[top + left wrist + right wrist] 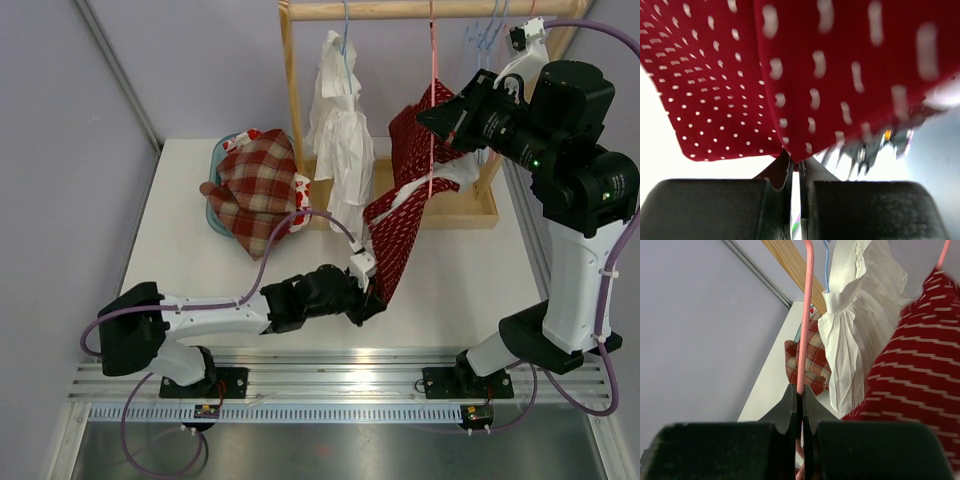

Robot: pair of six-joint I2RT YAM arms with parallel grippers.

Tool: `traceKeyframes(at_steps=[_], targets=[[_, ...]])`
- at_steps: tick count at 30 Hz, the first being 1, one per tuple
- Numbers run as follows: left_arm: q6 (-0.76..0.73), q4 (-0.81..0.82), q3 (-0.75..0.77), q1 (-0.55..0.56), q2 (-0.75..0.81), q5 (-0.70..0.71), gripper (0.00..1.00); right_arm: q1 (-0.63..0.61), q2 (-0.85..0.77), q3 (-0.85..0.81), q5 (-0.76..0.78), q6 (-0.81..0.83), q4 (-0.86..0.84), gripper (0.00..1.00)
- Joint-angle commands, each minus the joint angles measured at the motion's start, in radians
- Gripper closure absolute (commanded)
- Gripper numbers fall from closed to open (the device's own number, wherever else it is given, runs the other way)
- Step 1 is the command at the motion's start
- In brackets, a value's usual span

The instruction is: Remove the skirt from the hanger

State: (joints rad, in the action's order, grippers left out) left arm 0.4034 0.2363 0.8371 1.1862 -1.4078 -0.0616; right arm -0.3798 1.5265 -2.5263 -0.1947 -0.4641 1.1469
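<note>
A red skirt with white dots (405, 215) hangs from a pink hanger (432, 90) on the wooden rack and stretches down-left toward the table. My left gripper (368, 292) is shut on the skirt's lower hem; in the left wrist view the skirt (805, 75) fills the top and its edge sits pinched between the fingers (796, 167). My right gripper (432, 118) is shut on the pink hanger's wire near the top of the skirt; the right wrist view shows the pink hanger (805, 320) clamped between the fingertips (800, 395), with the skirt (920, 375) at right.
A white skirt (340, 130) hangs on a blue hanger left of the red skirt. A red plaid garment (255, 190) lies in a blue basket at the table's back left. The wooden rack base (460, 215) stands at the back. More empty hangers (485, 35) hang at right.
</note>
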Motion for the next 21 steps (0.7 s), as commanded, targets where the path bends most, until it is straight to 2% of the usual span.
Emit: traceKeyframes(at_steps=[1,6,11,13,18,21], targets=[[0.095,0.038,-0.078,0.068,-0.031,0.048,1.00,-0.004,-0.015,-0.068,0.044,0.056,-0.217,1.00],[0.091,-0.026,-0.024,0.108,0.000,0.093,1.00,-0.004,-0.092,0.110,0.057,0.032,-0.259,1.00],[-0.012,-0.303,0.176,0.119,0.127,0.206,1.00,-0.004,-0.179,0.345,0.090,0.024,-0.328,1.00],[-0.073,-0.454,0.307,0.119,0.177,0.322,1.00,-0.004,-0.178,0.388,0.106,0.022,-0.357,1.00],[-0.224,-0.756,0.551,0.118,0.260,0.586,1.00,-0.002,-0.092,0.402,0.092,0.010,-0.429,1.00],[-0.311,-0.880,0.692,0.102,0.293,0.689,1.00,0.013,-0.026,0.350,0.074,-0.013,-0.458,1.00]])
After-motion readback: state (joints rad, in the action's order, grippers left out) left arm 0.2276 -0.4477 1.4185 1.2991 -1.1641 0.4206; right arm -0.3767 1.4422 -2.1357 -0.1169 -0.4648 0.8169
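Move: The left fingers already pinch the lower end of the red dotted skirt, whose middle is some 8 cm ahead, 7 cm to their right and 18 cm above. From that hand the basket lies about 34 cm ahead, 26 cm left and 13 cm below; the white dress hangs roughly 30 cm ahead, 6 cm left and 10 cm higher. The right hand, gripping the pink hanger, has the skirt's middle some 18 cm below, 4 cm back and 2 cm left. Keeping its pinch on the skirt, the left hand drags it down and back about 8 cm, away from the hanger, then turns and sweeps steeply up some 28 cm, easing forward and left, the wrist swinging about 20 degrees counter-clockwise on the way up. The right hand keeps hold of the pink hanger, sinking about 3 cm and then carrying it some 5 cm forward. ##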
